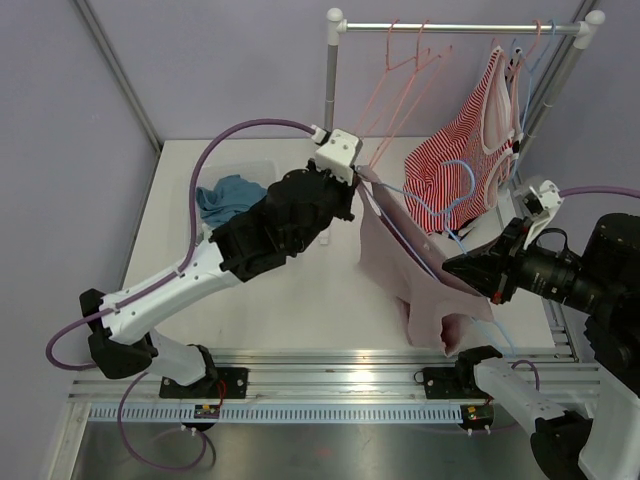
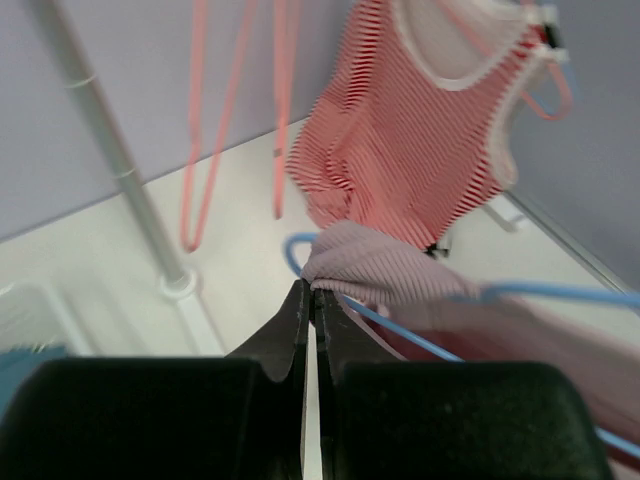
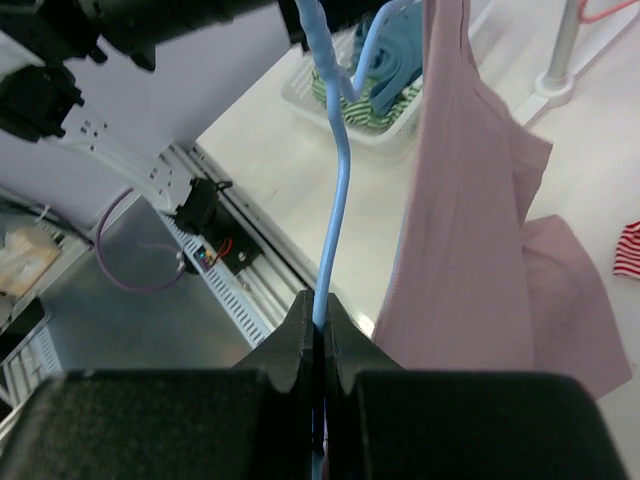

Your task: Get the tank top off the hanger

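A pale pink ribbed tank top [image 1: 400,250] hangs on a light blue hanger [image 1: 472,180] above the table's right half, its hem clear of the tabletop. My left gripper [image 1: 362,175] is shut on the top's strap at the upper left; the left wrist view shows the fingertips [image 2: 312,288] pinching the bunched pink fabric [image 2: 380,265] with the blue hanger wire [image 2: 560,292] running beside it. My right gripper [image 1: 455,268] is shut on the hanger; in the right wrist view the blue wire [image 3: 335,200] rises from between its jaws [image 3: 320,305], with the pink top [image 3: 470,230] draped to the right.
A red-and-white striped tank top [image 1: 470,150] hangs on the clothes rack [image 1: 460,28] at the back right, beside empty pink hangers [image 1: 400,80]. The rack's pole [image 2: 110,160] stands on the table. A clear basket of blue and green clothes [image 1: 228,195] sits at the back left.
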`<state>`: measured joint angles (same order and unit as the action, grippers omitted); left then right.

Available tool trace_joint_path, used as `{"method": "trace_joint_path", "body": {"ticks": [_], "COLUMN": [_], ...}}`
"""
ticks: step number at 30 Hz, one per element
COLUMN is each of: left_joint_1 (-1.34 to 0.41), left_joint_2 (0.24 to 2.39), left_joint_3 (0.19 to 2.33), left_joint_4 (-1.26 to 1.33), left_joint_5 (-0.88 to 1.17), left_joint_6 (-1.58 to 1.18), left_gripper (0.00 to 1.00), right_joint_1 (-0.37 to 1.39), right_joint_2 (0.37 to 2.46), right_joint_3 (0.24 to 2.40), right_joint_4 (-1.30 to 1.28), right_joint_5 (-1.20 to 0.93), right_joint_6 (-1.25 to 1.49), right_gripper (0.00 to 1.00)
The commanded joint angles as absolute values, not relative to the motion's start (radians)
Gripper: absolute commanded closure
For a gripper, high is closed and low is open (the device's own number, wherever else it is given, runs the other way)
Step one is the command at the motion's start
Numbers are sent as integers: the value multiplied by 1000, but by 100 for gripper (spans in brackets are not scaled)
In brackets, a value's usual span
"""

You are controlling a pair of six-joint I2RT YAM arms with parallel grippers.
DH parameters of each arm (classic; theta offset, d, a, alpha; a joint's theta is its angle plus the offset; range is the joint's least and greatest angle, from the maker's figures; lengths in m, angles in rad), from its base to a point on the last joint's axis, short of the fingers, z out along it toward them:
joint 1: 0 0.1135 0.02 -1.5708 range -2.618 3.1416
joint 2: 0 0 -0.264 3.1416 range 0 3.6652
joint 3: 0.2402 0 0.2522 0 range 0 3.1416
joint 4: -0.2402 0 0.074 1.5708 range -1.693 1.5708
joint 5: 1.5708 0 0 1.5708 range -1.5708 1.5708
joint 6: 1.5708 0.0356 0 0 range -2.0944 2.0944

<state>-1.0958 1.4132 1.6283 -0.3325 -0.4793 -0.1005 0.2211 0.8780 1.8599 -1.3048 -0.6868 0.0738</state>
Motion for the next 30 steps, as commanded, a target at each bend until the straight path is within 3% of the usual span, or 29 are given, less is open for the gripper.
{"method": "trace_joint_path", "body": {"ticks": [1, 7, 10, 15, 16, 20, 26, 27, 30], "left_joint_1": [-1022, -875, -825, -824, -824, -873, -1037, -1038, -1039], "left_joint_2": [1319, 1229, 1194, 1116, 1097, 1005, 930, 919, 908], "left_joint_3": [1608, 1532, 1503, 1450, 1399, 1249, 1056, 1034, 1006], "left_joint_4": [-340, -466, -466, -411, -378, -198, -138, -140, -234], "left_joint_5": [-788, -813, -703, -384, -215, 155, 236, 163, -105], "left_joint_6": [-240, -436, -439, -408, -399, -359, -261, -271, -317], "left_gripper": [100, 100, 100, 100, 100, 100, 100, 100, 100], "right_joint_1": [248, 342, 344, 344, 344, 344, 344, 344, 342], "right_joint_2": [893, 910, 869, 732, 682, 623, 710, 712, 700], "right_joint_3": [1812, 1787, 1754, 1473, 1418, 1095, 1020, 1011, 1124], "right_joint_4": [-1238, -1224, -1143, -708, -610, 145, 551, 573, 265], "right_joint_5": [-814, -920, -939, -833, -801, -761, -524, -440, -234], "right_joint_6": [32, -54, -49, 96, 142, 429, 621, 623, 494], "right_gripper": [100, 100, 100, 100, 100, 100, 100, 100, 100]}}
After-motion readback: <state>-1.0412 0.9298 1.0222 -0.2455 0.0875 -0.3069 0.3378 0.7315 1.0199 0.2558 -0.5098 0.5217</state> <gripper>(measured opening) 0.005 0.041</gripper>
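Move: My left fingers already pinch the mauve tank top's strap; the basket lies about 25 cm to their left, 12 cm ahead and nearly 40 cm below, and the rack's left post stands some 15 cm ahead, 6 cm left. My right hand already grips the blue hanger; the rod spot with the pink hangers is roughly 30 cm ahead, 5 cm left and 12 cm above, and the striped tank top hangs about 29 cm ahead and 7 cm right. Keeping the strap pinched, my left hand swings about 14 cm left and a little forward, then reverses, drawing the tank top some 16 cm back, partly right again and down, away from the rack, the wrist turning counter-clockwise and then clockwise. My right hand keeps the blue hanger, eases left and slightly down, then lifts it forward and up towards the rod, tipping its fingers upward. ##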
